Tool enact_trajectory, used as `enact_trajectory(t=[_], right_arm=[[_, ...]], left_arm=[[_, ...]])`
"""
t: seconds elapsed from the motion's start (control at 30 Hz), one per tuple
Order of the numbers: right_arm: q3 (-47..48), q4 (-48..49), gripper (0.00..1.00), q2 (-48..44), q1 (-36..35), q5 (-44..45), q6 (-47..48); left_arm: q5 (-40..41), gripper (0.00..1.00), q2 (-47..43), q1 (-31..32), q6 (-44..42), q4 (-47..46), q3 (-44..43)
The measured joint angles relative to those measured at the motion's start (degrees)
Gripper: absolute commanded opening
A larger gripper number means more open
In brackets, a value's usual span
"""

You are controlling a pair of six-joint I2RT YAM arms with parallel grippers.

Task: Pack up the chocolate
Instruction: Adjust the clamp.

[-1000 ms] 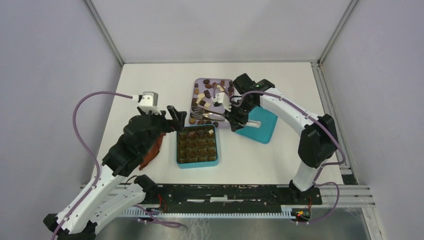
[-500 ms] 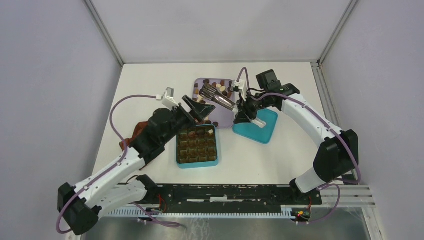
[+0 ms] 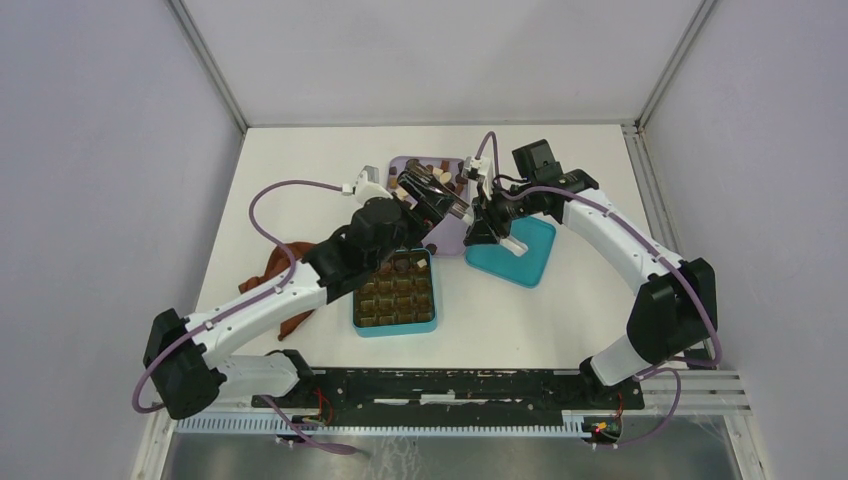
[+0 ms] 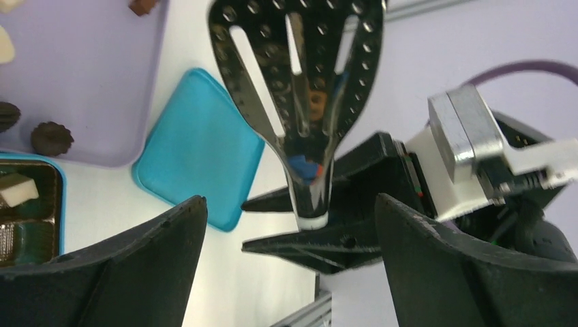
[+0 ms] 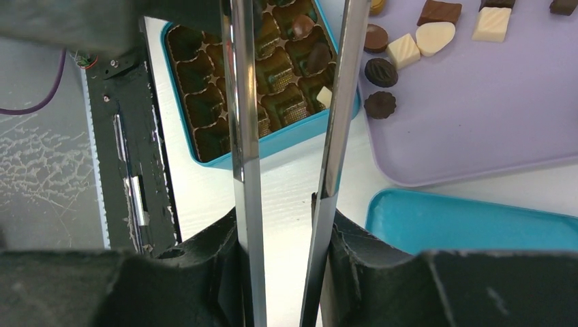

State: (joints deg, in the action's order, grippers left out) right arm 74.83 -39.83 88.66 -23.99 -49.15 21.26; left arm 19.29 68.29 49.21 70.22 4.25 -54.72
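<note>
Chocolate pieces (image 3: pixel 440 168), dark, brown and cream, lie on a lavender tray (image 3: pixel 450 238); in the right wrist view the pieces (image 5: pixel 402 51) are spread on the tray (image 5: pixel 477 116). The teal box (image 3: pixel 395 328) has a brown gridded insert holding a few pieces (image 5: pixel 303 27). My right gripper (image 3: pixel 480 225) (image 5: pixel 283 225) is shut on metal tongs (image 3: pixel 430 192) (image 5: pixel 238 136), their head raised over the tray. My left gripper (image 3: pixel 415 205) (image 4: pixel 290 199) is wide open, facing the tongs' perforated head (image 4: pixel 300 75), and holds nothing.
The teal lid (image 3: pixel 515 255) (image 4: pixel 198 143) lies flat right of the tray, under the right gripper. A reddish-brown cloth (image 3: pixel 275 275) lies left of the box, beneath the left arm. The black rail (image 3: pixel 450 385) runs along the near edge.
The left arm has swung from beside the cloth up and right to the tongs' head. The right arm lifted and turned the tongs a second ago and has held since.
</note>
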Motion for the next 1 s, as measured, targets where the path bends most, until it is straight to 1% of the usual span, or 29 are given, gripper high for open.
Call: enact_trajectory(t=[0.13,0.23,0.33,0.43,0.53,0.63,0.7,0.77,0.87,0.93,1.0], right_arm=[[-0.26,0.22,0.39,0.0,-0.02,0.0,-0.24],[-0.42,0.39,0.39,0.0,-0.02,0.02,-0.31],[-0.48,0.39,0.39,0.0,-0.02,0.17,-0.26],[-0.5,0.39,0.39,-0.11,-0.02,0.35,-0.24],[-0.76,0.72,0.4,-0.79,-0.02,1.01,-0.22],[-2.03,1.66,0.41,-1.81,-0.02,1.88,-0.33],[-2.71,2.58,0.43,-2.49,-0.07,2.25,-0.44],[-3.19,3.19,0.48,-3.39,-0.15,2.82,-0.44],[-4.07,4.44,0.58,-4.72,-0.17,3.37,0.07],[-4.87,5.46,0.62,-5.57,-0.17,3.93,0.42],[-5.49,6.21,0.63,-6.21,-0.17,4.48,0.79]], left_arm=[[4.26,0.92,2.67,0.04,2.36,0.42,-1.22],[6.67,0.88,5.57,0.04,3.65,0.98,-4.02],[7.93,0.7,8.5,0.04,5.11,1.77,-7.34],[8.79,0.59,10.58,0.07,7.43,2.05,-9.2],[9.05,0.39,11.89,0.04,9.42,2.43,-9.31],[8.59,0.22,12.61,0.07,10.93,2.27,-9.33],[8.28,0.18,12.9,0.35,11.89,2.45,-9.33],[7.98,0.15,13.07,0.44,13.0,2.51,-9.33],[7.63,0.12,13.11,0.35,15.3,2.54,-9.33],[7.56,0.12,13.11,0.28,16.37,2.58,-9.31],[7.56,0.12,13.11,0.26,17.31,2.86,-9.29]])
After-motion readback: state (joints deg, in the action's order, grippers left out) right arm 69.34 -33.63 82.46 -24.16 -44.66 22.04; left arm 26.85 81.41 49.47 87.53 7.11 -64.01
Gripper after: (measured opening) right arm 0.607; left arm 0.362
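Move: The clamp's metal neck, just below the slotted heads, is about 5 cm ahead of the left hand, 3 cm to its right and 1 cm below. From the right hand, already holding the clamp's white handles, the neck is some 4 cm ahead, 6 cm left and 5 cm up. Roughly 20 cm below the left hand, the chocolate box sits about 10 cm back and 9 cm left, the lilac tray 8 cm ahead and 2 cm left, and the teal lid 1 cm back and 16 cm right. The left fingers close around the clamp's neck and pinch it, after the hand has reached about 5 cm forward with a smaller shift right, swinging some 12 degrees counter-clockwise and tipping slightly down. The right hand first holds the handles still, then, once the left has its grip, begins to spread its fingers while easing about 1 cm to the right. ##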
